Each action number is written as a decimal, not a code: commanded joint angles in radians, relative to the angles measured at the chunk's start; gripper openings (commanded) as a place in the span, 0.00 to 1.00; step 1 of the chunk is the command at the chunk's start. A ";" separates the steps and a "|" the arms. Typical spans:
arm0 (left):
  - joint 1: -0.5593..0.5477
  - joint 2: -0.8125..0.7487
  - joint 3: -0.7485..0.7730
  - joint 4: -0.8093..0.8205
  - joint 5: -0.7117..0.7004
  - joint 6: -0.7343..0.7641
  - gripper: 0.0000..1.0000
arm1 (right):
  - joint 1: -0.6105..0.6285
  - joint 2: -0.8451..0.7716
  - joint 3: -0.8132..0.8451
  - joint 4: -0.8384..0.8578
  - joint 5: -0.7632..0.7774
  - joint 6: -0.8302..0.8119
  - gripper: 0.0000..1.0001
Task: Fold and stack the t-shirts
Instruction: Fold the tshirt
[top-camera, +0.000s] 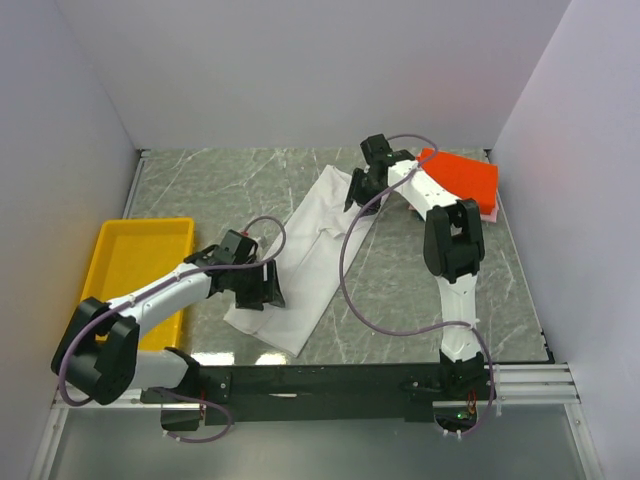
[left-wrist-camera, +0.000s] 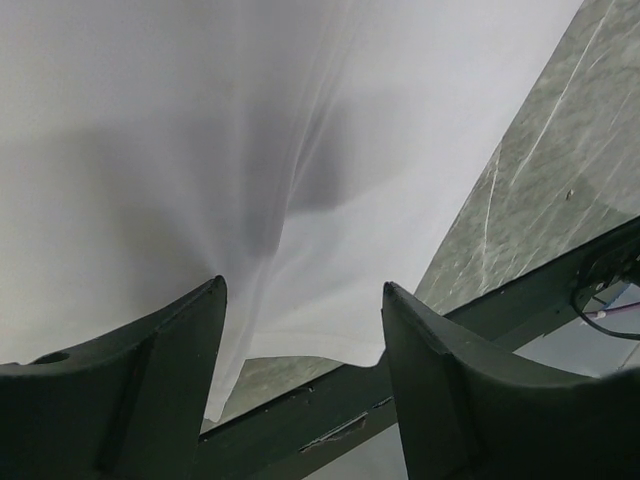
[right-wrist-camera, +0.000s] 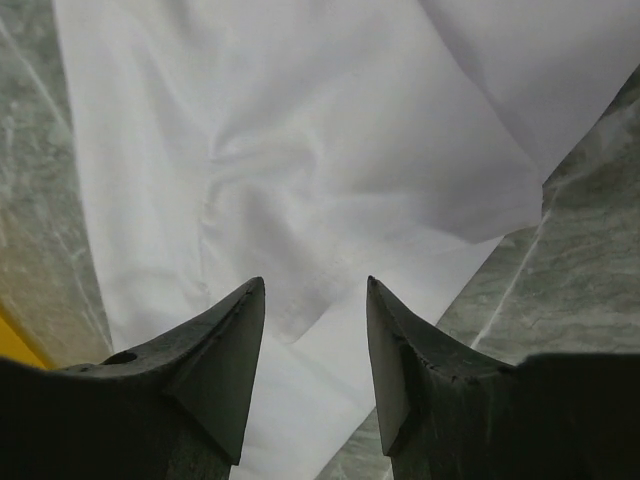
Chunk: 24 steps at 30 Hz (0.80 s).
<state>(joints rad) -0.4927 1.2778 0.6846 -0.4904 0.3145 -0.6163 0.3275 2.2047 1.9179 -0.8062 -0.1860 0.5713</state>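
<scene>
A white t-shirt (top-camera: 312, 248), folded into a long strip, lies diagonally across the middle of the marble table (top-camera: 400, 270). My left gripper (top-camera: 266, 288) hovers over its near-left end. In the left wrist view it (left-wrist-camera: 303, 290) is open, and the white cloth (left-wrist-camera: 200, 130) and its hem lie below the gap. My right gripper (top-camera: 357, 190) is over the shirt's far end. It (right-wrist-camera: 315, 285) is open too, above a creased fold of the cloth (right-wrist-camera: 300, 150), with nothing between its fingers. A folded orange-red t-shirt (top-camera: 462, 177) lies at the far right on a pink one (top-camera: 491, 212).
A yellow plastic tray (top-camera: 140, 255) stands at the left, partly under my left arm. White walls close in the table on three sides. The black base rail (top-camera: 330, 382) runs along the near edge. A purple cable (top-camera: 350, 270) loops from the right arm over the table.
</scene>
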 joint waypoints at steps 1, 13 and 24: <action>-0.030 0.025 0.003 0.032 0.034 0.012 0.69 | 0.005 0.003 -0.029 0.016 -0.018 -0.013 0.52; -0.141 0.080 -0.023 0.098 0.057 -0.039 0.69 | 0.004 0.163 0.069 -0.033 0.043 -0.030 0.52; -0.208 0.224 0.030 0.130 0.132 0.000 0.69 | 0.002 0.272 0.197 -0.040 0.040 0.001 0.52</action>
<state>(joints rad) -0.6838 1.4471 0.6933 -0.3904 0.4053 -0.6468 0.3275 2.4046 2.0670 -0.8467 -0.1669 0.5640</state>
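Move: The white t-shirt lies aslant beneath both open grippers. Its near edge is about 8 cm back of the left hand, level sideways and some 4 cm below it, with the yellow tray's middle roughly 28 cm to that hand's left and 3 cm ahead. The t-shirt's far edge is about 8 cm ahead of the right hand, 2 cm to its left and 6 cm below; the red stack is 21 cm to that hand's right and 5 cm ahead. Sweep the left gripper, fingers open, some 5 cm right and 4 cm back while lowering it a little, ending with a fingertip bearing on the t-shirt's near part, the wrist turning clockwise about 10 degrees. Meanwhile lower the right gripper about 5 cm onto the far part, easing back slightly and then sliding forward a couple of centimetres, fingers still open. ##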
